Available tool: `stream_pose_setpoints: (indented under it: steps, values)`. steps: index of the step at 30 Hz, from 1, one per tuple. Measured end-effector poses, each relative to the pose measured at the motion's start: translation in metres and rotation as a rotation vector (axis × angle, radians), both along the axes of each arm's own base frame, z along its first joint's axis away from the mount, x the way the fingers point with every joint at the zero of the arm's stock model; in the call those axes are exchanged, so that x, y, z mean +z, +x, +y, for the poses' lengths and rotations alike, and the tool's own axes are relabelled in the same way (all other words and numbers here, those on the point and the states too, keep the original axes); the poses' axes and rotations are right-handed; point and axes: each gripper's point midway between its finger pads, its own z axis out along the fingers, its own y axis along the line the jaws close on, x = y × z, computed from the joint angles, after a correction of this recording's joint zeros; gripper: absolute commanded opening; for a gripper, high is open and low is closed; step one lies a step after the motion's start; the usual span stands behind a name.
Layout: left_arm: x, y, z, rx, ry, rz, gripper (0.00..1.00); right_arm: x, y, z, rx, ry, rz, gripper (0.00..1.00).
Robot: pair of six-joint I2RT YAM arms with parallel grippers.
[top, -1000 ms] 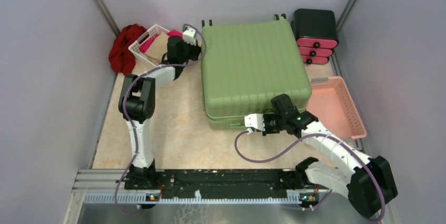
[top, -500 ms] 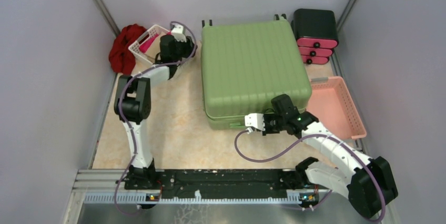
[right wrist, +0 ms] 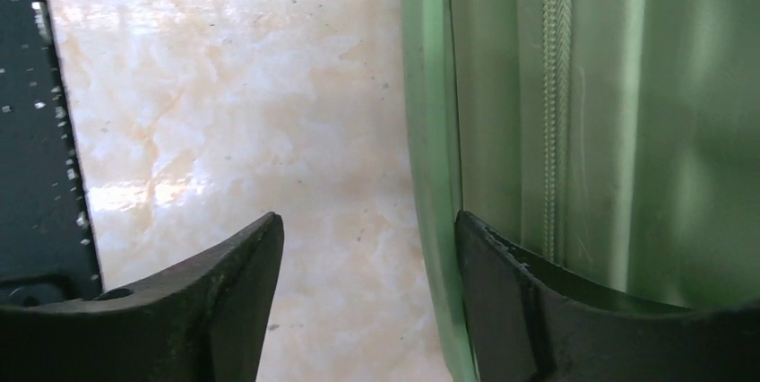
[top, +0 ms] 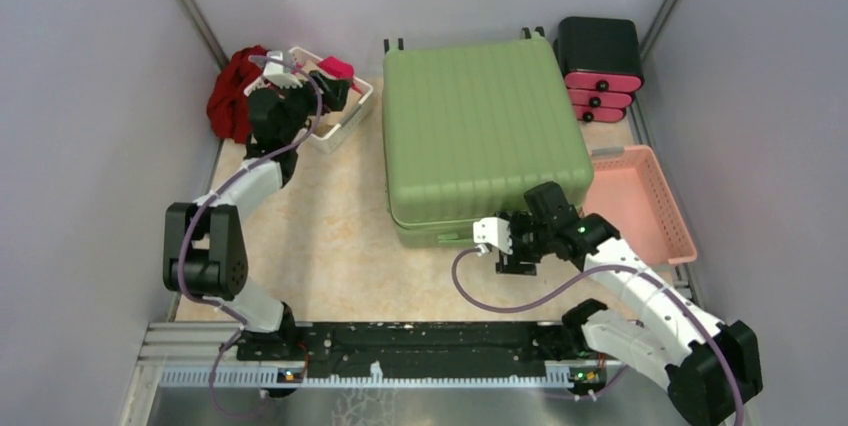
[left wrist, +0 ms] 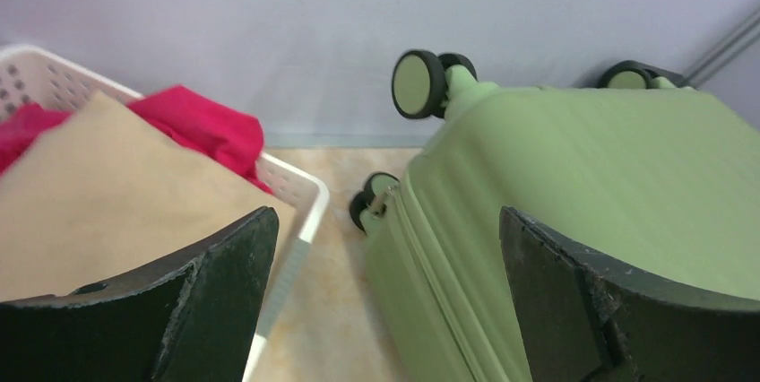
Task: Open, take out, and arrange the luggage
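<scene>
The luggage [top: 480,136], a light-green ribbed hard-shell suitcase, lies flat and closed in the middle of the floor, its black wheels [left wrist: 417,84] toward the back wall. My left gripper [top: 332,89] hovers open over the white basket's right end, left of the luggage's far-left corner. In the left wrist view the left gripper [left wrist: 387,221] holds nothing, and the luggage [left wrist: 582,185] fills the right side. My right gripper [top: 515,258] is open at the luggage's near edge. In the right wrist view the right gripper [right wrist: 367,221] has the luggage's green handle between its open fingers, beside the luggage's zippered side [right wrist: 582,86].
A white basket [top: 345,118] with red cloth and a tan sheet stands at the back left, its rim [left wrist: 296,176] under my left fingers. A dark red cloth heap [top: 232,91] lies beside it. A black-and-pink drawer box [top: 598,66] and a pink basket [top: 640,201] stand right of the luggage.
My left gripper has swung left, away from the luggage's far-left corner to over the white basket, and opened. My right gripper has opened at the luggage's near edge and shifted slightly nearer.
</scene>
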Motion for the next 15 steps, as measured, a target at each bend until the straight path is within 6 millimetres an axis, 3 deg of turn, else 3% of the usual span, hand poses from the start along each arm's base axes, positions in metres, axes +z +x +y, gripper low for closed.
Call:
stream_pose_setpoints:
  steps: [8, 15]
  values:
    - [0.001, -0.028, 0.000, -0.079, -0.184, 0.075, 0.99, 0.049, -0.018, -0.006, 0.065, -0.007, -0.001, 0.72]
    - [0.022, -0.026, -0.019, -0.217, -0.306, 0.103, 0.96, 0.094, -0.043, -0.004, 0.146, 0.050, 0.015, 0.72]
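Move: The luggage's middle is some 28 cm to the left hand's right, 6 cm back and 14 cm below. The white basket is about 9 cm to that hand's left, 4 cm ahead and 20 cm below, its pink cloth roughly 8 cm straight ahead and 16 cm down. From the right hand, the luggage's middle lies about 25 cm ahead, 7 cm left and 5 cm up; the handle is 4 cm ahead and 4 cm left, about level, and the peach basket 27 cm right, 9 cm ahead and 4 cm below. The right hand, already loosened, lifts away from the luggage's handle, rising about 9 cm while drawing back some 4 cm and turning slightly counter-clockwise, its fingers staying open. Above the white basket's side of the table the open left hand eases back about 3 cm, then heads right and up by about 2 cm, rolling its left side down nearly 20 degrees and turning clockwise to point more towards the luggage. ##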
